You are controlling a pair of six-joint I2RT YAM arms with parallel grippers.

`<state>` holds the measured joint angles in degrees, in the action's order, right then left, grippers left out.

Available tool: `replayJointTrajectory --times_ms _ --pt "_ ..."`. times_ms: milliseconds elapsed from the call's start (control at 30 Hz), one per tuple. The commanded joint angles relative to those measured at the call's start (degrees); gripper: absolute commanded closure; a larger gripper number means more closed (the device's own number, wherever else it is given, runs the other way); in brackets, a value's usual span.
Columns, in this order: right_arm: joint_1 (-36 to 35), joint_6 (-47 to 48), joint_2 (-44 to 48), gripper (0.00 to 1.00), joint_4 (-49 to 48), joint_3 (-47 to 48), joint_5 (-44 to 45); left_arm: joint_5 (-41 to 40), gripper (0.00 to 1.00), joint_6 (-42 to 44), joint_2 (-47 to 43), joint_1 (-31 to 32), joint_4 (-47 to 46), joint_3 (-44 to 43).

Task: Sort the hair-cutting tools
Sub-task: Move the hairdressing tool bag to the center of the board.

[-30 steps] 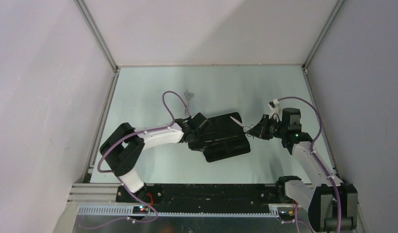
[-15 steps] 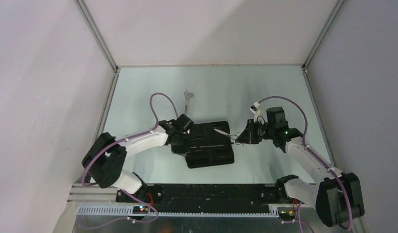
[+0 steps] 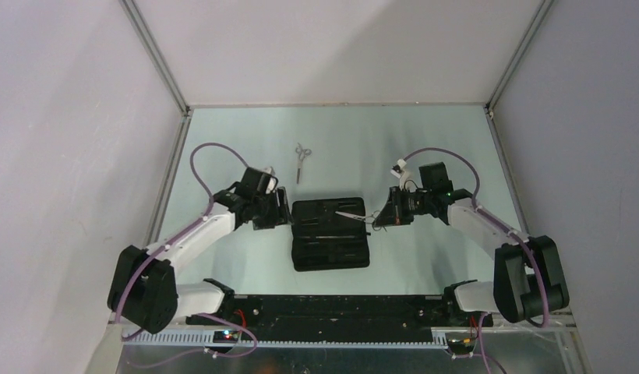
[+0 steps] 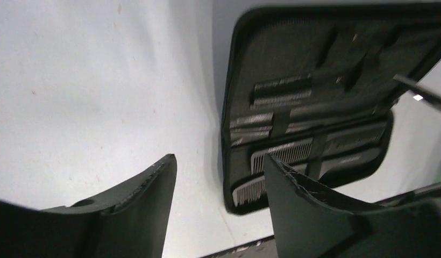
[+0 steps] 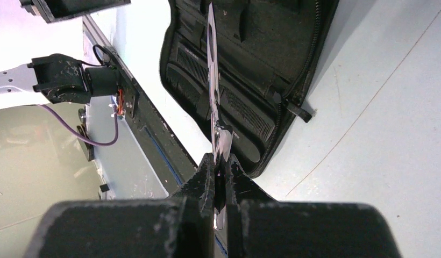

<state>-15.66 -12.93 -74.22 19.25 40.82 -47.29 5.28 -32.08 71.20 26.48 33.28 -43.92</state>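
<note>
An open black pouch (image 3: 330, 248) lies flat mid-table. My right gripper (image 3: 378, 219) is shut on the handle end of slim silver scissors (image 3: 349, 215), and the blades reach over the pouch's upper right. The right wrist view shows the scissors (image 5: 212, 80) running from my gripper (image 5: 218, 161) over the pouch (image 5: 272, 54). A second pair of scissors (image 3: 301, 158) lies on the table beyond the pouch. My left gripper (image 3: 280, 209) is open and holds nothing, just off the pouch's left edge. In its wrist view (image 4: 218, 161), two combs (image 4: 280, 153) sit under straps in the pouch (image 4: 315, 48).
Grey walls with metal corner posts (image 3: 157, 54) enclose the pale table on three sides. A black rail (image 3: 324, 308) with both arm bases runs along the near edge. A zip pull (image 5: 296, 110) sticks out from the pouch's edge near my right gripper.
My left gripper let go of the pouch, opened and drew back to the left. The pouch shifted left and now lies square. My right gripper carried the scissors left over it.
</note>
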Motion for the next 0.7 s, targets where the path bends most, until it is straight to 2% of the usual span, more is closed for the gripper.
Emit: replayJointTrajectory --times_ms 0,133,267,400,433,500,667 --pt "2.36 5.05 -3.27 1.0 1.74 3.88 -6.26 2.37 0.32 -2.85 1.78 -3.0 -8.95 -1.27" --pt "4.18 6.25 -4.33 1.0 2.66 4.0 -6.8 4.03 0.34 -3.19 8.05 -3.31 -11.49 -3.69" --pt "4.98 6.46 -5.21 1.0 2.93 3.96 -6.15 5.37 0.41 -3.42 13.11 -3.29 -12.76 -5.7" --pt "6.96 7.81 -7.89 1.0 4.23 3.92 -7.39 4.27 0.55 -2.26 17.01 -3.29 -11.35 -6.93" --pt "7.27 8.48 -8.87 1.0 4.58 3.87 -8.57 3.72 0.63 -2.14 17.56 -3.35 -10.75 -6.89" --pt "8.14 9.27 -10.28 1.0 4.45 3.86 -10.62 2.42 0.72 -1.67 18.11 -3.36 -9.81 -6.89" --pt "9.52 9.99 -14.91 1.0 4.03 3.9 -13.73 -1.1 0.86 0.16 20.06 -3.35 -8.27 -7.65"
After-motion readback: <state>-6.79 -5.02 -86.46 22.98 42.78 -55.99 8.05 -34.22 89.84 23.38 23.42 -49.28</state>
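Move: The tool bag lies open to the left hand's right, its middle about 12 cm right, 1 cm ahead and 5 cm below; its left edge near the far corner is some 5 cm ahead, 2 cm right and 4 cm down. Loose scissors lie about 22 cm ahead of the left hand, 5 cm right and 5 cm down. From the right hand, already gripping another pair of scissors, the bag's middle is about 12 cm left, 2 cm back and 9 cm down. Bring the open left gripper forward about 5 cm along the tool bag's left side, then sink some 4 cm with a slight drift right, closing the fingers to pinch the bag's left edge near its far corner. Keep the right hand's scissors gripped while easing that hand down and to the right, roughly 4 cm in all. ##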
